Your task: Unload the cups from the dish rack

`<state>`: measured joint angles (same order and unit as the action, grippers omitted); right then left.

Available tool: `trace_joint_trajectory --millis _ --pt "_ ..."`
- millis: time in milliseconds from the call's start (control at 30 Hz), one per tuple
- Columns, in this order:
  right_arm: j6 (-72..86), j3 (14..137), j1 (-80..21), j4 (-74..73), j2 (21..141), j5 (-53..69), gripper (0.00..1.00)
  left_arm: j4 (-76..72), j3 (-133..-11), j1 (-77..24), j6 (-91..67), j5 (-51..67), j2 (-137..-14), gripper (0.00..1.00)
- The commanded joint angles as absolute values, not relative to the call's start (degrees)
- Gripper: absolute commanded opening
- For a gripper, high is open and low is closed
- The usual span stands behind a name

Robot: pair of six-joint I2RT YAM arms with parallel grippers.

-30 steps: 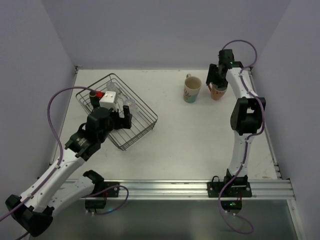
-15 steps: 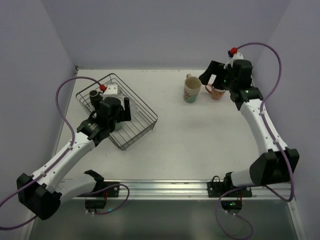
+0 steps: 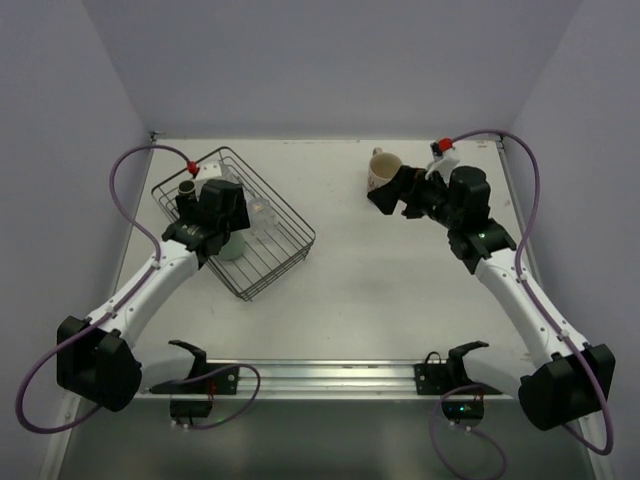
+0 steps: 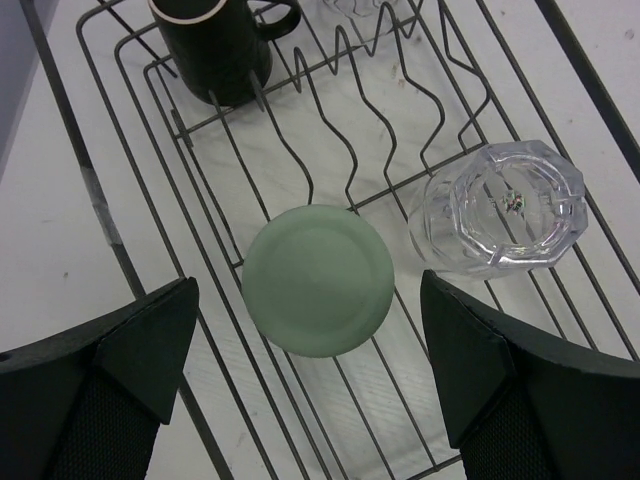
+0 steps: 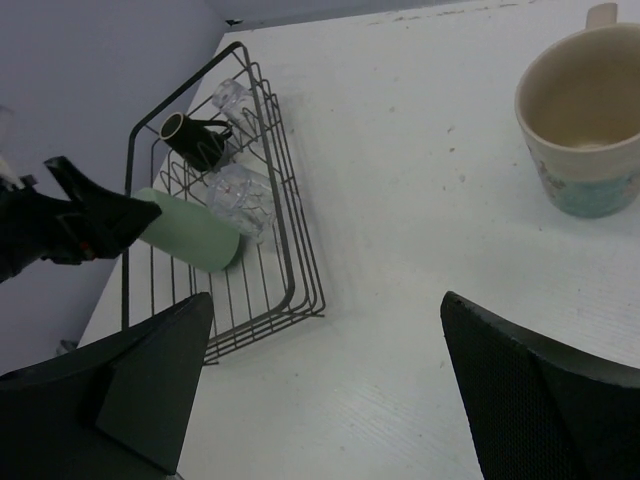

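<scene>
The black wire dish rack stands at the left of the table. In it, the pale green cup rests bottom up, with a clear glass to its right. The dark brown mug and a second clear glass sit further back. My left gripper hangs open above the green cup, one finger on each side of it and not touching. The cream patterned mug stands upright on the table at the back right. My right gripper is open and empty just in front of it, facing the rack.
Purple walls close in the table on the left, the back and the right. A metal rail with both arm bases runs along the near edge. The left arm's purple cable loops beside the rack.
My right gripper opened, left the pink mug and swung left and forward to just in front of the cream mug. My left gripper moved back over the rack, above the green cup.
</scene>
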<state>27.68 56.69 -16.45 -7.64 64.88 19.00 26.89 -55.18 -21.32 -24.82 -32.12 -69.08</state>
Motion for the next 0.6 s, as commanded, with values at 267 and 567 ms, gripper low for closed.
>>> trace_joint_trajectory --millis 267,567 --pt "29.2 53.8 -19.5 -2.8 58.3 22.4 0.99 20.8 -53.5 -20.5 -29.0 -29.9 -75.5 0.84" --pt "30.6 51.0 -22.4 -0.9 57.7 22.9 0.99 19.8 -51.3 -20.5 -30.8 -31.9 -75.3 0.51"
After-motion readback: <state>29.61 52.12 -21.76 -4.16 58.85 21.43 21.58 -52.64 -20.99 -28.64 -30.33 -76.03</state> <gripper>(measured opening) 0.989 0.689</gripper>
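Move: The green cup stands base-up in the rack right under the left gripper, its middle about 8 cm below, 2 cm ahead and 2 cm to the right. The octagonal glass lies some 6 cm ahead and 9 cm right of this hand; the black mug about 10 cm ahead and 7 cm left, both roughly 8 cm below. From the right hand the green cup is about 31 cm left, 4 cm ahead and 18 cm lower. Lower the open left gripper about 4 cm over the green cup's upturned base, easing slightly forward and right, and close the fingers on the way down until the pads pinch its sides just below the base. Meanwhile bring the right gripper about 5 cm back and left, rising slightly, jaws kept open, away from the white mug. ##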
